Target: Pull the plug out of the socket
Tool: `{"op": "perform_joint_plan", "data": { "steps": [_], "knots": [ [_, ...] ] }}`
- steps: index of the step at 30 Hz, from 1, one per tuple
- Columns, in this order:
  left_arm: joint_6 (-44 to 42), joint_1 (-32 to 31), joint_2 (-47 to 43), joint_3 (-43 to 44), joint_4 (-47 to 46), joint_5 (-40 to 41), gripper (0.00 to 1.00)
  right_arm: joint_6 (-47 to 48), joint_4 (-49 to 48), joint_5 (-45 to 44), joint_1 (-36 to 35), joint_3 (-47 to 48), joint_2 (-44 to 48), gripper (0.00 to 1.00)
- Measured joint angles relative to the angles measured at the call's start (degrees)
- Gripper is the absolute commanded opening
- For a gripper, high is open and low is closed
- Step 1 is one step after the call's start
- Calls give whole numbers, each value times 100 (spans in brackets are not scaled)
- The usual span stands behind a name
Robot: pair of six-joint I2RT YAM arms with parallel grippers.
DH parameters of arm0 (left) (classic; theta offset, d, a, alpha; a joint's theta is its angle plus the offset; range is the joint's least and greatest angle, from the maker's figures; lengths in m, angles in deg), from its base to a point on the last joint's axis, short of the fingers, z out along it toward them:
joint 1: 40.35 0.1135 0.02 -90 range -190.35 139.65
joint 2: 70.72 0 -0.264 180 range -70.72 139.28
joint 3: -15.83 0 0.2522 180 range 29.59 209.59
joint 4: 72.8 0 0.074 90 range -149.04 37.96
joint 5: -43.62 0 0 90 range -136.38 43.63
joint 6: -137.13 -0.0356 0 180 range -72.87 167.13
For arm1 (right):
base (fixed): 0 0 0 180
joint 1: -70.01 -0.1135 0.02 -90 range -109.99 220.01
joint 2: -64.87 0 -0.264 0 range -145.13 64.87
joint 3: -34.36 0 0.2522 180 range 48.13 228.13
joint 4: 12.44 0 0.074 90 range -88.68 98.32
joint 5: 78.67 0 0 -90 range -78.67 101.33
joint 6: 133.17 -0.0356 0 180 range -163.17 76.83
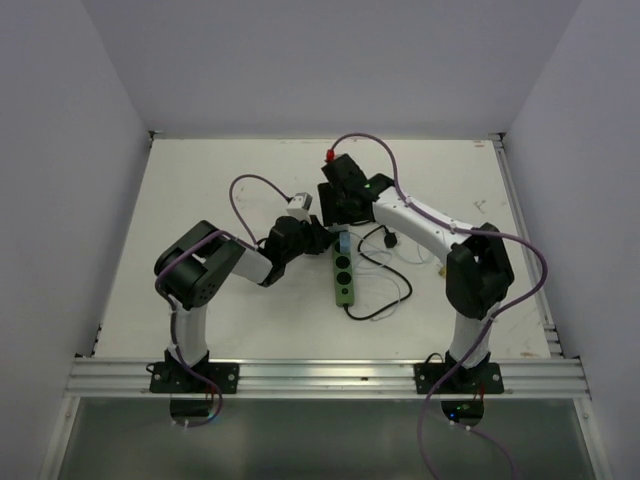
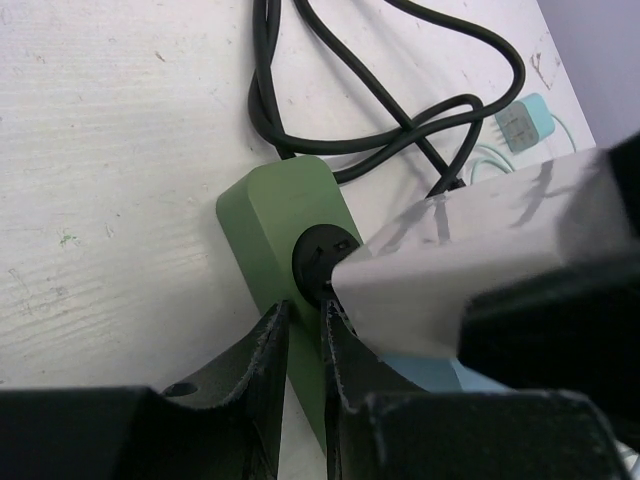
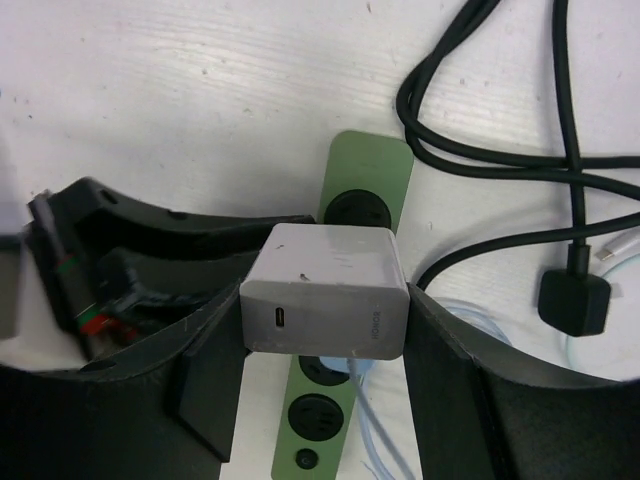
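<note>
The socket, a green power strip (image 1: 344, 285), lies mid-table; it also shows in the left wrist view (image 2: 275, 210) and the right wrist view (image 3: 370, 165). My right gripper (image 3: 325, 330) is shut on the plug, a white charger block (image 3: 325, 290), held over the strip's second outlet. Whether its prongs sit in the outlet is hidden. The block fills the right of the left wrist view (image 2: 460, 250). My left gripper (image 2: 303, 340) is shut, its fingertips (image 2: 270, 345) down on the strip's left edge beside the plug. In the top view both grippers, left (image 1: 318, 240) and right (image 1: 340, 215), meet at the strip's far end.
The strip's black cord (image 3: 500, 150) loops on the table to the right, ending in a black plug (image 3: 573, 303). A light blue plug (image 2: 523, 125) and a thin pale blue cable (image 3: 385, 440) lie beside the strip. Walls enclose the white table (image 1: 200, 200).
</note>
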Motion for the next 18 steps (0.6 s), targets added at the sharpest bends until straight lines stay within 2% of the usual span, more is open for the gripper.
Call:
{"op": "perform_joint_plan", "data": {
  "steps": [4, 8, 9, 10, 11, 12, 18],
  "knots": [
    [4, 0, 2, 0, -2, 2, 21, 186, 267, -457, -328, 297, 0, 7],
    [2, 0, 0, 0, -2, 2, 22, 205, 424, -455, -332, 278, -2, 7],
    [0, 0, 0, -4, -4, 0, 28, 208, 444, -455, -326, 275, -2, 7],
    [-9, 0, -2, -13, -17, 2, 41, 208, 446, -452, -302, 251, 2, 8],
    [-2, 7, -2, -33, -26, 22, 41, 208, 448, -452, -302, 249, 2, 8],
    [-63, 4, -17, -57, -22, 26, 46, 212, 439, -446, -286, 238, 15, 8],
    [-151, 98, -409, -529, 76, 20, 58, 208, 442, -129, 33, 26, 323, 8]
  ]
}}
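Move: The right hand holds the freed white plug, with the emptied far socket some 7 cm below it. The blue plug is about 3 cm nearer the base than that socket and 1 cm to its right. The clear table where the right hand has been setting plugs down is marked by the yellow plug, roughly 26 cm right, 10 cm back and 10 cm below; the black plug is about 12 cm right, 1 cm back and 10 cm down. From the left hand, the far socket is about 2 cm ahead and 2 cm right, 1 cm higher. Upward and slightly left first, by 1 to 1.5 cm, the right hand carries the still-gripped white plug clear above the strip, eases back about 1 cm, then swings right roughly 2.5 cm towards the yellow plug's side. Late on, the left hand, until then still and braced at the strip's left edge, opens its fingers to about half and backs off some 2.5 cm, mostly left and partly back. ##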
